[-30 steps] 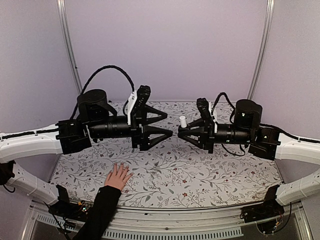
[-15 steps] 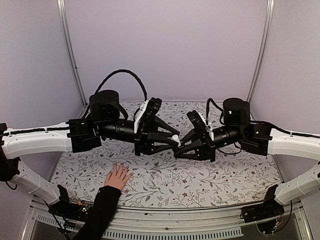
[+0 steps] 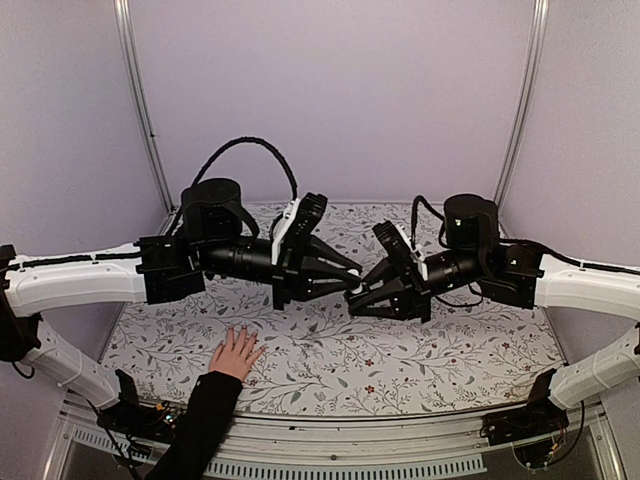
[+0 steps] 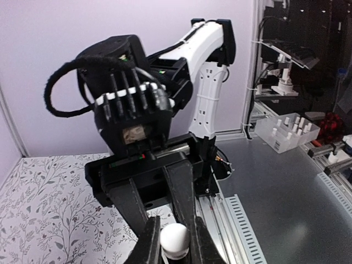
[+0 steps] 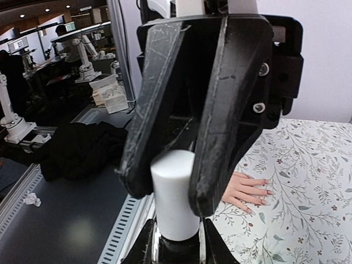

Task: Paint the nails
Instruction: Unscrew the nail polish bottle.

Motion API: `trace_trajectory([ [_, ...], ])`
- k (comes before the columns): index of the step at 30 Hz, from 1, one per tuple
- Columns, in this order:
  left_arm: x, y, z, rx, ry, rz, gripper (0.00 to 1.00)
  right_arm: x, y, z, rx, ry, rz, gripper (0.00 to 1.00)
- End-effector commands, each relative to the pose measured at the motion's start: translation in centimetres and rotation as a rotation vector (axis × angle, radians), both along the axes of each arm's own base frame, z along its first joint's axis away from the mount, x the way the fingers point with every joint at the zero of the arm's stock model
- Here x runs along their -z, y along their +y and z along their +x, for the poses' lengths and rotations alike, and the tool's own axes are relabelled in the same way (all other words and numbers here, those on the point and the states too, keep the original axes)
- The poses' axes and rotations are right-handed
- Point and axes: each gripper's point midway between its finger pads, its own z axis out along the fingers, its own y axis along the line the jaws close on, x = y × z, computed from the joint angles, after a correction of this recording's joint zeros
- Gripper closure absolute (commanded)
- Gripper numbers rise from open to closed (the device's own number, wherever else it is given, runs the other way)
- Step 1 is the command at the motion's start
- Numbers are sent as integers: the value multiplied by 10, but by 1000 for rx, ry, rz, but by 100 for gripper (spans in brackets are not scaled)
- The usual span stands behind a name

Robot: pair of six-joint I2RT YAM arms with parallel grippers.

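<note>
A light-skinned hand (image 3: 237,352) in a black sleeve lies flat on the floral table, fingers spread. Its nails (image 5: 268,182) show in the right wrist view as small dark-pink tips. Above the table's middle the two grippers meet tip to tip. My right gripper (image 3: 353,300) is shut on a small dark bottle (image 5: 176,254). The bottle's white cap (image 5: 175,192) points at the left arm. My left gripper (image 3: 350,284) is shut on that cap (image 4: 175,240), one finger (image 4: 147,245) on each side. Both grippers hang well right of the hand and above it.
The floral cloth (image 3: 400,360) covers the table. A metal rail (image 3: 350,432) runs along the near edge. Purple walls close the back and sides. The person's sleeve (image 3: 200,420) crosses the near left edge.
The arms came together. My left gripper moved right and went from open to shut on the white cap. My right gripper carried the bottle left and down to meet it.
</note>
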Motion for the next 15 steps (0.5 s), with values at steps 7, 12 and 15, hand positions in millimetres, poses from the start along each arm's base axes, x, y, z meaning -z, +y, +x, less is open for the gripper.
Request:
trace_trajectory([
  [7,-5,-7,63,-354,145,-40,100,-19,-5,85,507,-130,9,100],
  [12,12,-10,89,-487,202,-19,100,-16,-7,109,627,-146,-5,100],
  [15,18,-12,101,-554,235,-20,100,-10,-8,122,694,-146,-19,100],
])
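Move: The white cap of the nail polish bottle is already between the left fingertips, right at that hand's point. The bottle's body, upright in the right fingers, lies straight below it, some 4 cm down. From the right hand the cap is about 3 cm straight up. The human hand rests on the table roughly 22 cm to the left of the left hand, some 5 cm farther out and about 28 cm lower. With the left fingers still pinching the white cap and the right fingers still holding the bottle's body beneath it, both hands sweep forward together by about 9 cm, gaining speed early on and staying one above the other. As they go, the wrists turn against each other in the unscrewing sense, the left some 25 degrees counter-clockwise with a slight tilt and the right about 30 degrees clockwise, while neither grip opens. ##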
